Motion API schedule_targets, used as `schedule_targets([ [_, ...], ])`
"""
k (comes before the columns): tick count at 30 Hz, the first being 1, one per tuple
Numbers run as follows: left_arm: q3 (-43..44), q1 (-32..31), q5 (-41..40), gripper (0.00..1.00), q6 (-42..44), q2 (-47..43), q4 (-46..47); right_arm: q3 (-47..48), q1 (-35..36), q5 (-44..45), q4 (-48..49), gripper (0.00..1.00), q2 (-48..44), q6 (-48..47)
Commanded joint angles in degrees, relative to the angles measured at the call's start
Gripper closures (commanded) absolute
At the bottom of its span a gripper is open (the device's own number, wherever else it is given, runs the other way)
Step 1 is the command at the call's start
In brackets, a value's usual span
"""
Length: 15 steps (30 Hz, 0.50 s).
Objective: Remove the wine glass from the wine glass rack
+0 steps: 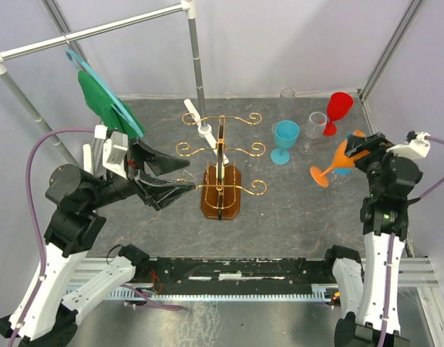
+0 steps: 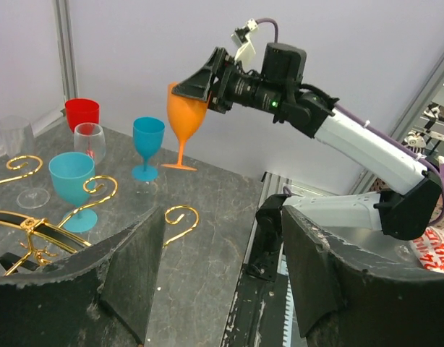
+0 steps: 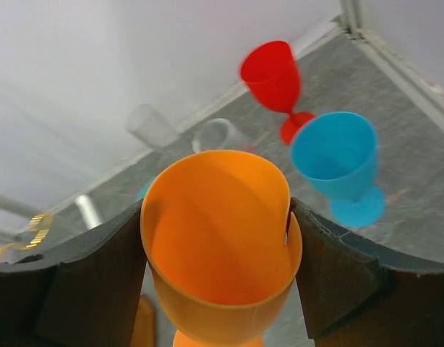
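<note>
My right gripper [image 1: 356, 149] is shut on the bowl of an orange wine glass [image 1: 336, 163], at the table's right side and well away from the rack. The right wrist view shows both jaws pressed against the orange bowl [image 3: 218, 238], which has a slit in its rim. Its foot is well above the tabletop. The wine glass rack [image 1: 220, 165], gold wire on a brown wooden base, stands mid-table with bare arms. My left gripper [image 1: 187, 176] is open just left of the rack, with nothing between its jaws [image 2: 222, 289]. In the left wrist view the orange glass [image 2: 186, 116] is far off.
A light-blue glass [image 1: 285, 137], a clear glass [image 1: 314, 126], a red glass [image 1: 338, 108] and a blue glass [image 1: 344, 170] stand near the orange one. A clear cup [image 1: 287, 92] sits at the back wall. A green cloth [image 1: 99, 94] hangs from the rail at left.
</note>
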Motion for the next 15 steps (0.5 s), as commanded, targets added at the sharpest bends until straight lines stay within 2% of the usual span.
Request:
schedule_targets([
  [1, -2.0, -0.1, -0.6, 0.28, 0.2, 0.5, 5.0, -10.2, 3.4, 11.5, 15.4, 0.24, -0.5, -9.9],
  [4, -2.8, -0.2, -0.5, 0.28, -0.4, 0.6, 5.9, -16.1, 8.4, 17.3, 24.4, 0.22, 1.0, -14.6],
  [9, -3.6, -0.1, -1.2, 0.29, -1.3, 0.7, 7.3, -20.5, 19.5, 24.9, 38.6, 0.21, 5.0, -23.7],
  [15, -4.5, -0.1, -1.7, 0.29, -1.7, 1.3, 8.0, -24.5, 23.1, 25.7, 52.8, 0.21, 13.3, -29.2],
])
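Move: The right hand holds the orange wine glass tilted in the air. The bare patch of table it is bound for lies roughly 7 cm ahead, 4 cm left and 24 cm below. Of the standing glasses, the near blue one is about 9 cm ahead and 7 cm right, the other blue one 12 ahead and 14 left, the short clear one 15 ahead and 6 left. For the left hand that patch is around 24 cm ahead, 39 cm right, well below. Its fingers keep their grip on the orange glass's bowl while the right hand sinks quickly about 11 cm towards the gap between the two blue glasses, then levels off and eases up slightly. It also reaches some 6 cm forward and drifts left late on, the wrist rolling about 25 degrees, left side down, bringing the stem under the bowl. ##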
